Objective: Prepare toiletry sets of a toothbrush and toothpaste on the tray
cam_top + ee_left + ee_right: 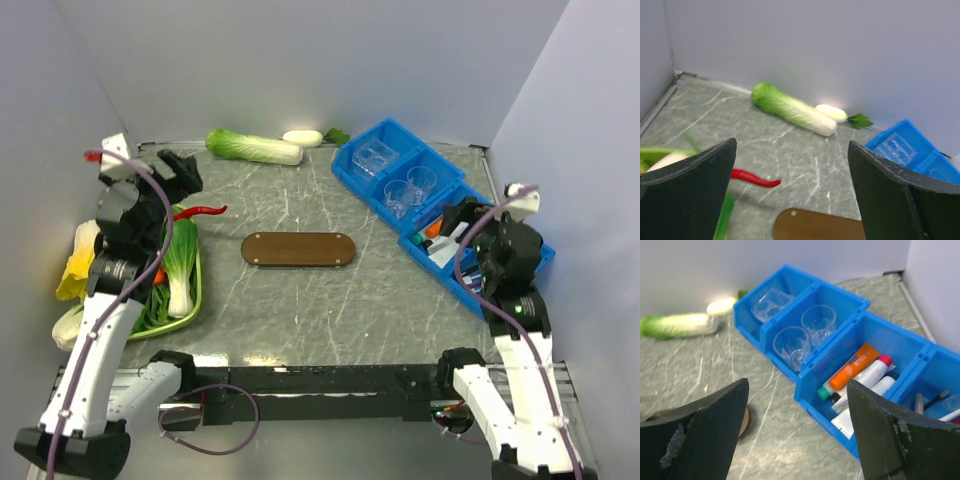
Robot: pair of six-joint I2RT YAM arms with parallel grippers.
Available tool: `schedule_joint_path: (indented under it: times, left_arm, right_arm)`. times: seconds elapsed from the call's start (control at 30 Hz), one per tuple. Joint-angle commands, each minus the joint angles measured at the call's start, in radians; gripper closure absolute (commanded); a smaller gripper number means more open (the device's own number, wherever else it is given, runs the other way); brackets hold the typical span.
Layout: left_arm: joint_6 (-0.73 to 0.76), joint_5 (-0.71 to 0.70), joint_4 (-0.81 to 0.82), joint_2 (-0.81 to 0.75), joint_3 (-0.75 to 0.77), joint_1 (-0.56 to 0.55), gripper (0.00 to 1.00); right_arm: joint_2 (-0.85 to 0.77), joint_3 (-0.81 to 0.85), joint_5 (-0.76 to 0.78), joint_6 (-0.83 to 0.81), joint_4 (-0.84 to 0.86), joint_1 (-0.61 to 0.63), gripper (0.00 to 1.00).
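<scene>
The dark-brown wooden tray (298, 249) lies bare at the middle of the table; its end also shows in the left wrist view (815, 227). An orange toothpaste (857, 365) tube lies among white tubes in a blue bin (440, 262) at the right. The bin beside it, at the frame's edge, holds a white toothbrush (951, 415) handle. My right gripper (797, 384) hovers open above the front of the toothpaste bin, nothing between its fingers. My left gripper (792, 145) is open and empty, raised over the table's left side (180, 172).
Further blue bins hold two clear cups (802, 332) and clear plastic pieces (375, 155). A napa cabbage (252, 146) and a white radish (302, 138) lie by the back wall. A red chili (203, 212) juts out over the rim of the green dish (196, 290) of vegetables at the left. Walls stand close on three sides.
</scene>
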Motion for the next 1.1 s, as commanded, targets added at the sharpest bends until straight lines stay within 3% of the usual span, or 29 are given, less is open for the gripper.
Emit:
schedule_joint_path:
  times: [0.0, 0.1, 0.17, 0.23, 0.43, 0.77, 0.9, 1.07]
  left_arm:
    - [0.053, -0.026, 0.034, 0.098, 0.136, -0.096, 0.03]
    - [0.089, 0.007, 0.02, 0.169, 0.185, -0.145, 0.03]
    - [0.078, 0.011, 0.063, 0.181, 0.149, -0.159, 0.03]
    - [0.081, 0.002, 0.099, 0.172, 0.071, -0.161, 0.03]
    - [0.004, 0.111, 0.123, 0.183, -0.013, -0.161, 0.03]
    - [-0.046, 0.131, 0.083, 0.229, 0.004, -0.162, 0.03]
    - [-0.016, 0.06, 0.074, 0.198, 0.009, -0.162, 0.03]
    - [-0.014, 0.088, 0.083, 0.181, 0.0, -0.162, 0.03]
  right_arm:
    - [0.118, 0.163, -0.098, -0.015, -0.149, 0.028, 0.17]
    - [0.247, 0.268, 0.001, -0.061, -0.207, 0.155, 0.18]
    - [0.312, 0.348, 0.138, -0.087, -0.261, 0.262, 0.18]
    - [0.42, 0.405, 0.156, -0.098, -0.319, 0.289, 0.2]
    - [0.678, 0.554, -0.007, -0.127, -0.321, 0.291, 0.24]
    - [1.106, 0.881, -0.028, -0.258, -0.41, 0.263, 0.35]
    - [1.252, 0.942, -0.074, -0.296, -0.418, 0.209, 0.41]
    - [1.333, 0.93, -0.08, -0.373, -0.362, 0.197, 0.43]
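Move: The near clear cup in the blue organiser lies about 24 cm ahead of the right hand, 8 cm to its left and 26 cm below. The second cup stands some 5 cm beyond that cup and 5 cm to its right; the orange tube lies about 16 cm ahead of the hand and 1 cm to its right, 28 cm down. From the left hand, the near cup is roughly 19 cm ahead, 47 cm to the right and 34 cm below. Towards the near clear cup, the right hand swoops about 20 cm forward, drops 16 cm, mostly late, and shifts 11 cm left, tipping steeply down, turning counter-clockwise and narrowing its fingers to a little over half open. The empty left hand, still open, rises briefly, then sinks to end about 7 cm lower and 8 cm right, slightly farther forward. ##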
